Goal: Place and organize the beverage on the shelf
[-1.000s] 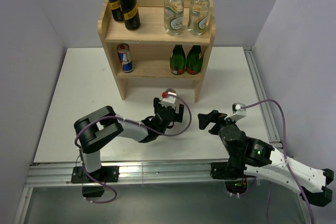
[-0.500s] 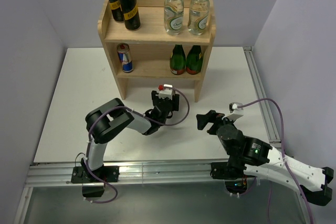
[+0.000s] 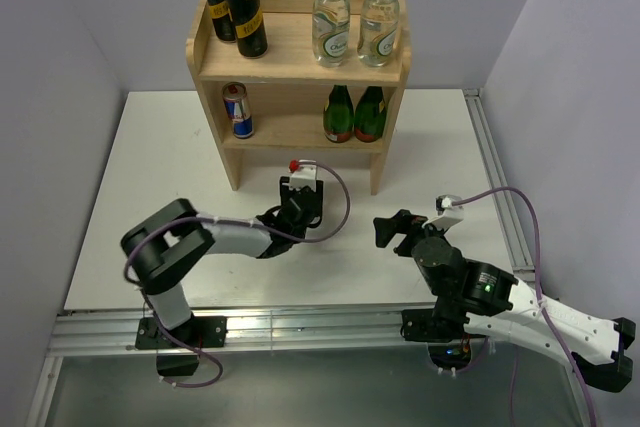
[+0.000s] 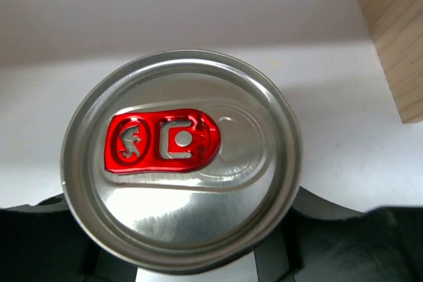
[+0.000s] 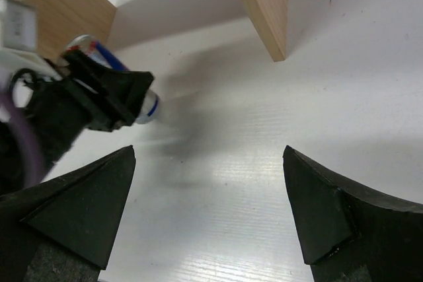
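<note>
The left wrist view is filled by the silver lid and red tab of a silver-blue-red can (image 4: 182, 160). My left gripper (image 4: 188, 229) is shut on that can, a black finger at each side. From the right wrist view the can (image 5: 147, 105) shows inside those black fingers. The left gripper (image 3: 300, 195) sits just in front of the shelf (image 3: 297, 75). The top board carries two black cans (image 3: 245, 13) and two clear bottles (image 3: 331, 22). Another silver-blue-red can (image 3: 237, 110) stands on the lower tier. My right gripper (image 3: 395, 230) (image 5: 211, 189) is open over bare table.
Two dark green bottles (image 3: 354, 113) stand on the right half of the lower tier. A shelf leg (image 4: 396, 37) (image 5: 261, 4) is close to both grippers. The white table (image 3: 150, 177) ends at a metal rail along the near edge.
My left gripper has slid left and closer to the shelf and has closed on the can. The right arm has barely moved and its gripper stays open.
</note>
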`<action>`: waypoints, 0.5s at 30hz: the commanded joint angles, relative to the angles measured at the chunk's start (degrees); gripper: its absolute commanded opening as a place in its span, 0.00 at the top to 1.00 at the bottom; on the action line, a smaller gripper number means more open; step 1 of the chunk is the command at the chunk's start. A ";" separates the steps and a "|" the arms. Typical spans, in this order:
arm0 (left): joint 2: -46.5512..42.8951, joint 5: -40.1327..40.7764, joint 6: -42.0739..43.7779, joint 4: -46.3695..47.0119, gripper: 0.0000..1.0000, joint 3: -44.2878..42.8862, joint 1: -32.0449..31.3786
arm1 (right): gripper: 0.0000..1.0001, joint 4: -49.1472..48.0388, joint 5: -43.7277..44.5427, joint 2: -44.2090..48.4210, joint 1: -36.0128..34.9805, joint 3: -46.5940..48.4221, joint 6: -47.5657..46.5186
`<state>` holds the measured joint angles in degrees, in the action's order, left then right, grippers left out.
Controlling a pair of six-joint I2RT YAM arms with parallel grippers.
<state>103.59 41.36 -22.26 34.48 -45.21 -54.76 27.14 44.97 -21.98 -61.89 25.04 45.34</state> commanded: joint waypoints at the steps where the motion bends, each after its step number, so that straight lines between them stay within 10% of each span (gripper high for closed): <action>1: -11.20 5.91 -4.89 -14.06 1.00 -2.68 -1.66 | 0.00 -1.82 1.26 0.44 -0.25 0.45 -0.43; 15: -27.13 8.83 7.14 -27.89 1.00 -17.52 0.87 | 0.00 -1.65 1.08 2.55 -0.25 0.10 -0.34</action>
<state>77.30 48.90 -20.08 5.80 -57.49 -55.79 26.76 44.97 -19.97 -61.89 25.04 45.30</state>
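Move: The left hand still holds the last can, bound for the free spot on the middle shelf, roughly 11 cm ahead, 9 cm left and 9 cm up. The shelved Red Bull can is about 11 cm ahead, 16 cm left and 16 cm up; the nearer green bottle stands some 12 cm ahead, 7 cm right and 18 cm up. From the right hand, that spot is around 27 cm ahead, 26 cm left, roughly level. Keeping its grip on the can, the left hand rises about 19 cm and drifts left towards the middle shelf. ##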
